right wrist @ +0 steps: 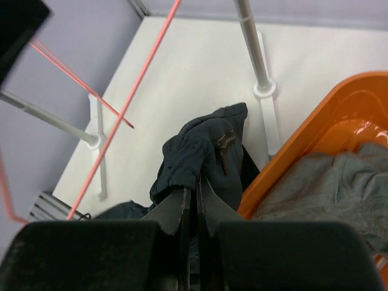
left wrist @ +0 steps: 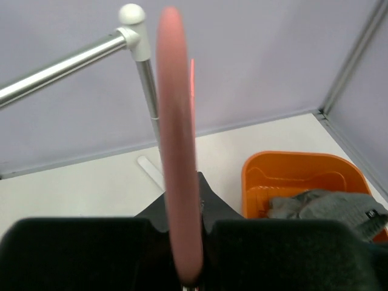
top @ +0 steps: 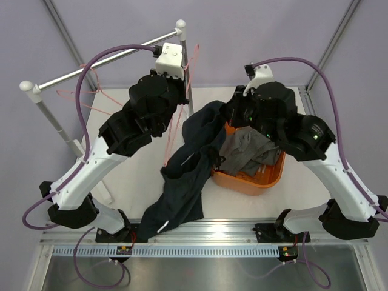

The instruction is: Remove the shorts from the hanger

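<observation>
The dark navy shorts (top: 182, 182) trail from the orange basket's left rim down to the table's front edge, with a pale mark near the hem. My right gripper (right wrist: 195, 194) is shut on a bunched fold of the dark navy shorts (right wrist: 203, 148) and holds it up beside the basket. My left gripper (left wrist: 185, 203) is shut on a pink hanger (left wrist: 176, 121), which is blurred close to the lens. In the top view the hanger's (top: 173, 130) thin wire runs down to the shorts' left edge. The grey shorts (top: 245, 151) lie crumpled in the basket.
The orange basket (top: 251, 183) sits right of centre. A metal clothes rack (top: 97, 66) with white end caps spans the back left, and its post (right wrist: 251, 42) stands near the basket. More pink hangers (top: 79, 97) hang from the rail. Purple cables loop over both arms.
</observation>
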You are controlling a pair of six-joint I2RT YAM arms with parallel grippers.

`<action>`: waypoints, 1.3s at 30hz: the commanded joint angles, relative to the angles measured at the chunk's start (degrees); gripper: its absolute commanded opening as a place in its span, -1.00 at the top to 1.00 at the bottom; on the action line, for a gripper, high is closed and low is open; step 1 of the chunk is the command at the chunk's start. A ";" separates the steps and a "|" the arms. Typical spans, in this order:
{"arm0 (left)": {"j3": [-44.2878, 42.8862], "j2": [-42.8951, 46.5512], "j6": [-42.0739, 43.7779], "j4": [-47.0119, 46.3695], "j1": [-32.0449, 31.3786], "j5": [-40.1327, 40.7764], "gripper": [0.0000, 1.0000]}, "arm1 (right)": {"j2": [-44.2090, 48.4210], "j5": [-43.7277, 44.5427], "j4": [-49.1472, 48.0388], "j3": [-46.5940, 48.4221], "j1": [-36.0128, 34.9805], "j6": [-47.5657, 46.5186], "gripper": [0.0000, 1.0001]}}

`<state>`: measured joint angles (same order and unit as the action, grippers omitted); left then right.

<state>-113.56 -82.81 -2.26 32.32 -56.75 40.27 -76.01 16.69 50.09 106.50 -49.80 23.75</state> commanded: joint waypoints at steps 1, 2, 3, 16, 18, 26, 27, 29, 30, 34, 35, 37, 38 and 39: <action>-2.98 -0.69 1.30 -4.80 2.43 5.43 1.00 | 2.27 3.44 1.50 7.04 -0.56 -3.44 1.00; -3.07 -0.60 1.12 -5.59 3.22 5.26 1.00 | 2.27 3.09 2.12 9.41 -0.65 -3.79 1.00; -3.07 -0.34 0.77 -5.77 4.62 4.39 1.00 | 2.27 3.09 2.38 10.65 -0.56 -4.23 1.00; 5.53 5.81 -3.09 -6.74 5.95 0.07 1.00 | -6.17 33.80 -11.09 35.54 -0.47 -28.91 1.00; 7.99 7.39 -3.89 -7.09 5.95 -0.37 1.00 | -5.65 37.17 -17.97 33.96 -0.30 -36.79 1.00; 13.71 10.47 -6.08 -7.97 5.86 -1.60 1.00 | -11.79 40.89 -30.67 40.62 6.19 -48.71 1.00; 14.41 11.34 -6.26 -8.23 5.95 -1.95 1.00 | -13.01 40.53 -30.66 40.89 6.90 -48.45 1.00; 15.91 11.96 -6.70 -8.67 5.95 -2.21 1.00 | -13.99 39.56 -30.40 40.72 9.27 -47.57 1.00; 16.35 12.23 -6.79 -8.67 5.95 -2.30 1.00 | -14.78 39.30 -29.88 40.72 10.24 -45.83 1.00; 17.41 13.28 -6.61 -8.85 5.95 -1.86 1.00 | -17.15 36.59 -25.85 43.08 14.46 -41.16 1.00; 17.58 13.28 -6.44 -8.94 5.95 -2.04 1.00 | -17.68 36.49 -26.00 43.61 14.73 -40.98 1.00; 17.49 13.37 -6.26 -8.67 5.95 -1.95 1.00 | -19.09 36.40 -25.57 45.10 14.82 -41.41 1.00; 17.58 13.37 -6.09 -8.76 5.95 -1.95 1.00 | -19.35 36.31 -25.48 45.11 14.82 -41.33 1.00; 17.67 13.46 -6.09 -8.76 5.95 -1.95 1.00 | -19.44 36.14 -25.39 44.85 14.82 -40.98 1.00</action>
<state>-95.96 -71.16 -7.57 28.25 -50.68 38.72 -95.70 54.39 26.39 148.77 -35.24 -18.63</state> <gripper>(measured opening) 0.060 0.064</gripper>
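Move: The right hand still pinches the dark shorts; the orange basket they are meant for has its middle about 8 cm ahead of it and 11 cm to its right, some 36 cm lower, with the grey shorts inside. The pink hanger is roughly 13 cm to its left and 4 cm farther out; the rack's right post stands about 22 cm ahead and 8 cm left. From the left hand, which grips that hanger, the basket is about 4 cm ahead, 22 cm right and 43 cm down. Keeping its pinch on the dark shorts, the right hand sweeps them up some 22 cm and about 20 cm to the right, away from the hanger and over the basket, its fingers tipping up and swinging clockwise some 50 degrees, then pushes forward about 8 cm while sinking slightly. The left hand keeps hold of the pink hanger and draws it about 5 cm to the left, first with a short forward nudge it then takes back, and sinks around 4 cm. ##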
